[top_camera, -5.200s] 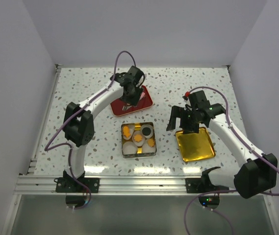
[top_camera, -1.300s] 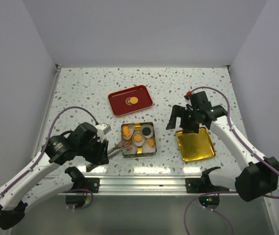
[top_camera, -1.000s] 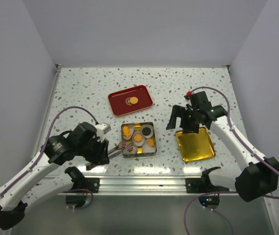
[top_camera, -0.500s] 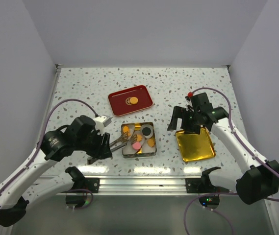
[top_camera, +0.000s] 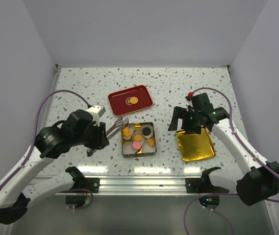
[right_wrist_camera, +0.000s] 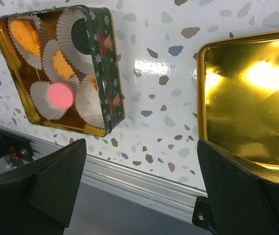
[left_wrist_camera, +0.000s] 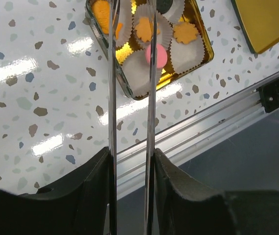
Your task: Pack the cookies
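An open square tin (top_camera: 123, 147) sits mid-table with white paper cups inside. In the cups lie the cookies: a pink one (top_camera: 137, 145), a dark one (top_camera: 146, 131) and orange ones (top_camera: 127, 132). One more orange cookie (top_camera: 134, 101) lies on the red tray (top_camera: 144, 104). My left gripper (top_camera: 99, 138) is shut on metal tongs (top_camera: 115, 127). Their tips stand apart, with nothing between them, over the tin's far left corner. The left wrist view shows the pink cookie (left_wrist_camera: 156, 55) past the tong blades (left_wrist_camera: 112, 88). My right gripper (top_camera: 185, 126) hangs open between tin and lid, holding nothing.
A gold tin lid (top_camera: 194, 144) lies upside down right of the tin, under the right arm. The tin's green patterned wall (right_wrist_camera: 107, 63) and the lid (right_wrist_camera: 247, 103) show in the right wrist view. The table's metal rail (top_camera: 139, 183) runs along the near edge.
The pink cookie has left the tongs and now lies in a cup in the tin. My left arm has drawn the tongs back and up from the tin. The right arm barely moved.
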`<act>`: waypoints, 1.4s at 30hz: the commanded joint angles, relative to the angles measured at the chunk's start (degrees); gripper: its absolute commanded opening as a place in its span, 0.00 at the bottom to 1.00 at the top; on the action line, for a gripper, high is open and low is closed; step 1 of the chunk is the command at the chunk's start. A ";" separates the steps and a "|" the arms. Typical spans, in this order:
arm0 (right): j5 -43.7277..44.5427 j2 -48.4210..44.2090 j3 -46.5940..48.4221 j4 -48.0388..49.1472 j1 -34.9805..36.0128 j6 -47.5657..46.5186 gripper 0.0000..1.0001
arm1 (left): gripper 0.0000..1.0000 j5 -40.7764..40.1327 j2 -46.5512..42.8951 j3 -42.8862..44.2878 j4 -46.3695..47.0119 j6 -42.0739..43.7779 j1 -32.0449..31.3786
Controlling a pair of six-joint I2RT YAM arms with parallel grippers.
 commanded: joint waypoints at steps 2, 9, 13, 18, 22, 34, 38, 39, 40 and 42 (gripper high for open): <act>0.01 -1.56 -0.21 -0.10 -0.20 -1.03 0.99 | 0.43 5.67 0.73 -2.47 3.52 0.22 -0.24; -1.04 -1.12 -0.65 0.17 -0.20 -0.33 0.99 | 0.41 16.94 0.91 -9.85 6.78 1.89 -0.24; -1.04 -0.95 -0.56 -0.18 -0.20 -0.59 0.99 | 0.41 18.44 0.81 -11.61 6.52 1.80 -0.24; -1.39 -0.25 -0.56 0.17 -0.11 -0.59 0.99 | 0.43 17.91 1.95 -12.32 5.73 2.15 -0.24; -1.40 0.19 0.05 0.26 -0.20 -0.76 0.99 | 0.43 16.33 3.19 -12.85 4.41 2.59 -0.24; -0.96 -0.07 -0.48 0.08 -0.20 -0.76 0.99 | 0.41 16.86 3.89 -14.08 7.57 2.07 -0.24; -0.78 -0.07 -0.48 -0.10 -0.19 -0.94 0.99 | 0.40 17.03 4.59 -14.43 8.54 2.07 -0.24; -0.69 -0.16 -0.48 -0.10 -0.20 -0.94 0.99 | 0.40 17.12 4.68 -14.69 8.89 2.15 -0.24; -0.69 -0.25 -0.48 -0.10 -0.28 -0.94 0.99 | 0.40 17.12 4.86 -14.69 9.06 2.16 -0.24; -0.61 -0.16 -0.48 -0.10 -0.20 -0.94 0.99 | 0.40 16.86 5.21 -14.78 9.15 2.33 -0.24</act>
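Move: Ahead and to the right of the left hand, which holds the tongs, the pink cookie lies about 6 cm farther out, 14 cm right and some 21 cm below. The flower cookie in the middle of the tin sits about 4 cm beyond the pink one, the orange figure cookie about 7 cm farther out and 5 cm left of it. From the open right hand the pink cookie lies roughly 21 cm left, 3 cm back and 13 cm down. Sinking some 8 cm while drawing back about 4 cm and easing 3 cm right, the left hand brings the tongs down from over the tin's far left corner towards the pink cookie. The wrist tips its fingers down by nearly 20 degrees, turning slightly clockwise, and the part-open grip on the tongs stays as it was; the tongs' tips end against the cookie's left side. ##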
